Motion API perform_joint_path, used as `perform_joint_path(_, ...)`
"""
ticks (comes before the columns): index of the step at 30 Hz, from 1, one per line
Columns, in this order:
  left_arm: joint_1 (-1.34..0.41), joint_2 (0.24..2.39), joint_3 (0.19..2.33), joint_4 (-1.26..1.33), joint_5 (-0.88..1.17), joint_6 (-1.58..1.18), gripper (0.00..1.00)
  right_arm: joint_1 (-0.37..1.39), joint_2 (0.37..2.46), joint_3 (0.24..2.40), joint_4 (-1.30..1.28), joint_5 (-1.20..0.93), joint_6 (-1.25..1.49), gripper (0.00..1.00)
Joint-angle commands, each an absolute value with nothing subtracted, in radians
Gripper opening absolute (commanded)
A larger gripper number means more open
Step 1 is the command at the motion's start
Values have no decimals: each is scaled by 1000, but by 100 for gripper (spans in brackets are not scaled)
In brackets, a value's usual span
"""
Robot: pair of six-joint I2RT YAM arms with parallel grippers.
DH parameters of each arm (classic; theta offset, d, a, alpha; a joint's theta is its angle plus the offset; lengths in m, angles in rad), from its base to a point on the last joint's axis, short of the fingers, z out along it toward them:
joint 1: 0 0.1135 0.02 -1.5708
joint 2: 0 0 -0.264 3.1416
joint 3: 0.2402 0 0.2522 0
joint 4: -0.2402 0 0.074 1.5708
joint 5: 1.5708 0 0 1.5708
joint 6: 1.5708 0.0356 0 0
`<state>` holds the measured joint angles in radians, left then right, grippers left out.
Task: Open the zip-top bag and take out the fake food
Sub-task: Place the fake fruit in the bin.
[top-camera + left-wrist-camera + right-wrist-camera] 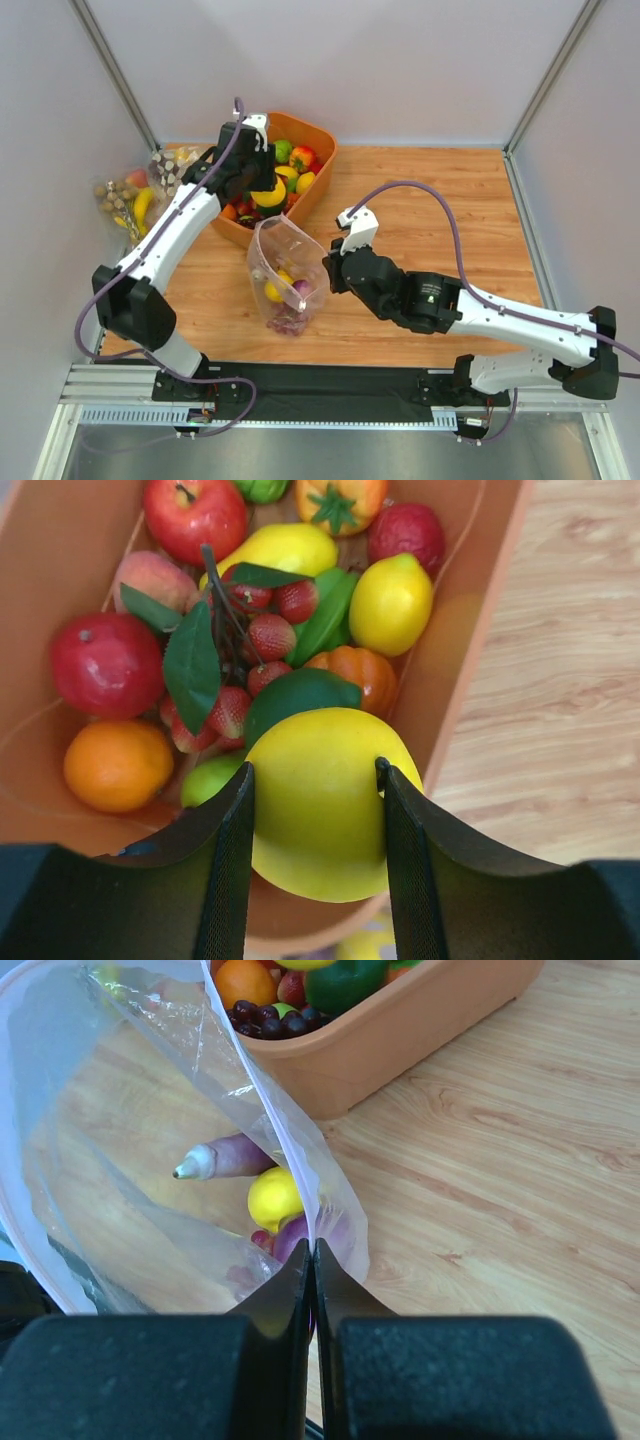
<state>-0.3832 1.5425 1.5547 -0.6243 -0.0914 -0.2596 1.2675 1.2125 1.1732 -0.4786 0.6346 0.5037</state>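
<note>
The zip-top bag point(283, 262) stands open on the wooden table, and my right gripper point(329, 272) is shut on its right rim. In the right wrist view that gripper point(312, 1251) pinches the thin plastic edge of the bag point(110, 1110). Fake food lies inside it: a yellow fruit point(272, 1198), a long purple piece point(228, 1157) and a purple onion point(294, 1238). My left gripper point(262, 186) hangs over the orange basket point(326, 160), shut on a yellow round fruit point(320, 800) with both fingers against its sides.
The orange basket point(50, 560) holds several plastic fruits, among them a red apple point(195, 515), an orange point(117, 764) and a lemon point(390, 602). Other clear bags with a banana and nuts point(132, 196) lie at the far left by the wall.
</note>
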Motion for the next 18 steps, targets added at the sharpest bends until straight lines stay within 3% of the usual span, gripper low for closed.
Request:
perform_joint_path(1, -373, 1598, 1643, -630, -129, -258, 5, 1262, 1149, 1163, -502, 686, 514, 0)
perform_joint_path(2, -373, 1624, 1649, -647, -135, -258, 25, 1262, 1128, 1163, -517, 692, 512, 0)
perform_joint_path(4, -373, 1635, 1648, -655, -132, -261, 55, 1264, 1106, 1167, -532, 713, 511, 0)
perform_joint_path(5, -373, 1625, 1635, -653, -127, -264, 90, 1262, 1088, 1169, -546, 719, 508, 0)
perform_joint_path(6, -373, 1612, 1626, -650, -120, -273, 99, 1264, 1077, 1172, -555, 735, 503, 0)
perform_joint_path(15, -373, 1332, 1543, -675, -6, -302, 99, 1262, 1014, 1230, -640, 845, 472, 0)
perform_joint_path(18, -393, 1172, 1421, -643, 48, -328, 99, 1266, 1023, 1207, -653, 850, 509, 0)
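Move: The left hand holds the yellow apple over the near end of the bin; the spot for it lies about 2 cm ahead and 6 cm lower. From that hand the orange is some 10 cm left and 2 cm ahead, the lemon about 7 cm right and 8 cm ahead, both 7 cm lower. The right hand pinches the bag's rim, with the bagged fruit some 8 cm left, 1 cm ahead and 11 cm below; the drop spot is about 16 cm ahead, 12 cm left and 6 cm below. The left hand sinks about 4 cm, easing 2 cm forward, into the near end of the bin, opens wide to let go of the yellow apple, then turns straight round and climbs some 10 cm while drawing back about 7 cm, fingers tipping upward and still wide open. Meanwhile the right hand keeps its pinch on the bag's rim and carries it about 7 cm right and 4 cm up, away from the bin, turning slightly clockwise. ##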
